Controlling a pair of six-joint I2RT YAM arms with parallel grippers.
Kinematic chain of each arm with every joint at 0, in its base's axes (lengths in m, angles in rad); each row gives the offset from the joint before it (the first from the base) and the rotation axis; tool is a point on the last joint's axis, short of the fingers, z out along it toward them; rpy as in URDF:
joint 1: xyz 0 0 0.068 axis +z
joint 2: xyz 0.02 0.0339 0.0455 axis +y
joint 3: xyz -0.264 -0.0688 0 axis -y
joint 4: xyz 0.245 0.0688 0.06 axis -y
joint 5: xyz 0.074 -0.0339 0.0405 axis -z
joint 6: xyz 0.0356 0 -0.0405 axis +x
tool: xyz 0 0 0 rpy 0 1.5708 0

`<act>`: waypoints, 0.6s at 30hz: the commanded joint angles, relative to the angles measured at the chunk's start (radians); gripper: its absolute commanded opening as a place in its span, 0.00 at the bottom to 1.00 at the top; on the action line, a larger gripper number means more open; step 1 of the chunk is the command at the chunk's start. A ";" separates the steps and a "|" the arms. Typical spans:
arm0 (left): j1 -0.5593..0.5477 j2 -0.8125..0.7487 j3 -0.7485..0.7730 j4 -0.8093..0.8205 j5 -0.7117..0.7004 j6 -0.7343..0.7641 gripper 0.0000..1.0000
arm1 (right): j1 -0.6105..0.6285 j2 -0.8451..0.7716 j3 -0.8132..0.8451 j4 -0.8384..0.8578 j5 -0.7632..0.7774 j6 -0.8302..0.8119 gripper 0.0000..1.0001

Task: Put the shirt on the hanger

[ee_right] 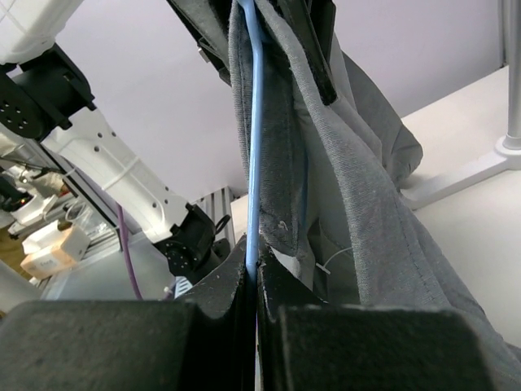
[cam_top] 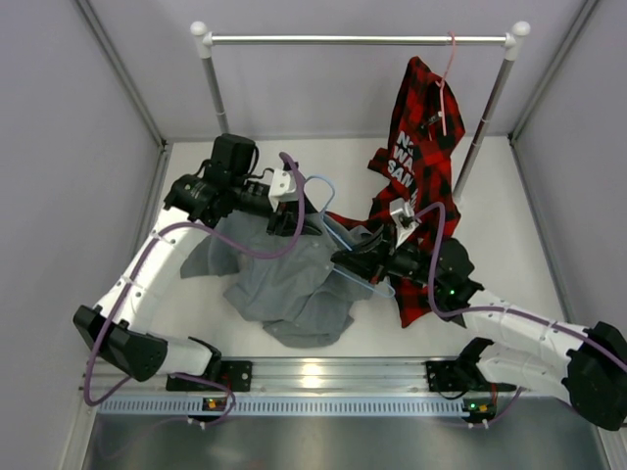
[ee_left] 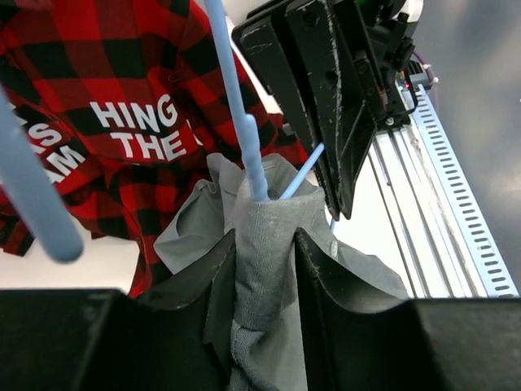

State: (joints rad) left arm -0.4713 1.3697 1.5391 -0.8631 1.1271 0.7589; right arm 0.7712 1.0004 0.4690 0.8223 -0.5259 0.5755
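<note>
The grey shirt (cam_top: 284, 289) lies bunched on the table between the arms, and part of it is lifted up. My left gripper (cam_top: 289, 211) is shut on a gathered fold of the shirt (ee_left: 264, 236), which fills the gap between its fingers (ee_left: 207, 285). The light-blue hanger (cam_top: 326, 227) runs into that fold; its wire (ee_left: 244, 130) disappears under the fabric. My right gripper (cam_top: 358, 262) is shut on the hanger's wire (ee_right: 255, 147), pinching it between its pads, with the shirt (ee_right: 358, 195) draped over the wire just to the left. The rest of the hanger is mostly in view.
A red-and-black plaid shirt (cam_top: 421, 137) hangs from a pink hanger (cam_top: 449, 69) on the clothes rack's bar (cam_top: 358, 40); its lower part trails onto the table near my right arm. The rack's posts stand at the back. A metal rail (cam_top: 323, 377) runs along the near edge.
</note>
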 commanded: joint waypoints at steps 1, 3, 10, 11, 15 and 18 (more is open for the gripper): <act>-0.007 -0.040 0.004 -0.007 0.100 0.028 0.36 | -0.001 0.012 0.082 0.095 -0.011 -0.023 0.00; -0.007 -0.038 0.000 -0.005 0.112 0.028 0.30 | -0.001 0.021 0.094 0.094 -0.017 -0.025 0.00; -0.009 -0.032 0.022 -0.008 0.019 -0.013 0.00 | -0.003 -0.025 0.114 -0.074 0.036 -0.097 0.09; -0.007 -0.034 0.030 0.005 -0.012 -0.035 0.00 | -0.007 -0.051 0.123 -0.130 0.049 -0.117 0.28; -0.009 -0.089 -0.005 0.145 -0.214 -0.254 0.00 | -0.010 -0.182 0.164 -0.528 0.295 -0.203 0.86; -0.009 -0.188 -0.095 0.293 -0.433 -0.467 0.00 | -0.018 -0.304 0.171 -0.843 0.606 -0.134 0.83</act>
State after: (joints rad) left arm -0.4782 1.3025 1.4906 -0.7620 0.8902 0.5171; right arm 0.7658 0.8001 0.5911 0.3408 -0.2375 0.4385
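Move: The grey shirt's collar edge, with the blue hanger's neck poking out of it, sits right between my left finger pads, about 1 cm to the right. The hook curves roughly 6 cm ahead and 4 cm above that hand; the shirt's body sags some 8 cm back, 4 cm left and 14 cm below. From my right hand, shut on the hanger wire, the collar edge is about 6 cm ahead, 5 cm left and 4 cm up. I close my left fingers on the collar edge and the hanger inside it, nearly holding still while they pinch. Then my right fingers spread wide and let go of the hanger wire, and that hand pulls away to the right and forward, about 5 cm, turning nearly 20 degrees clockwise. Keeping its pinch, my left hand eases forward a couple of centimetres, turning counter-clockwise. ##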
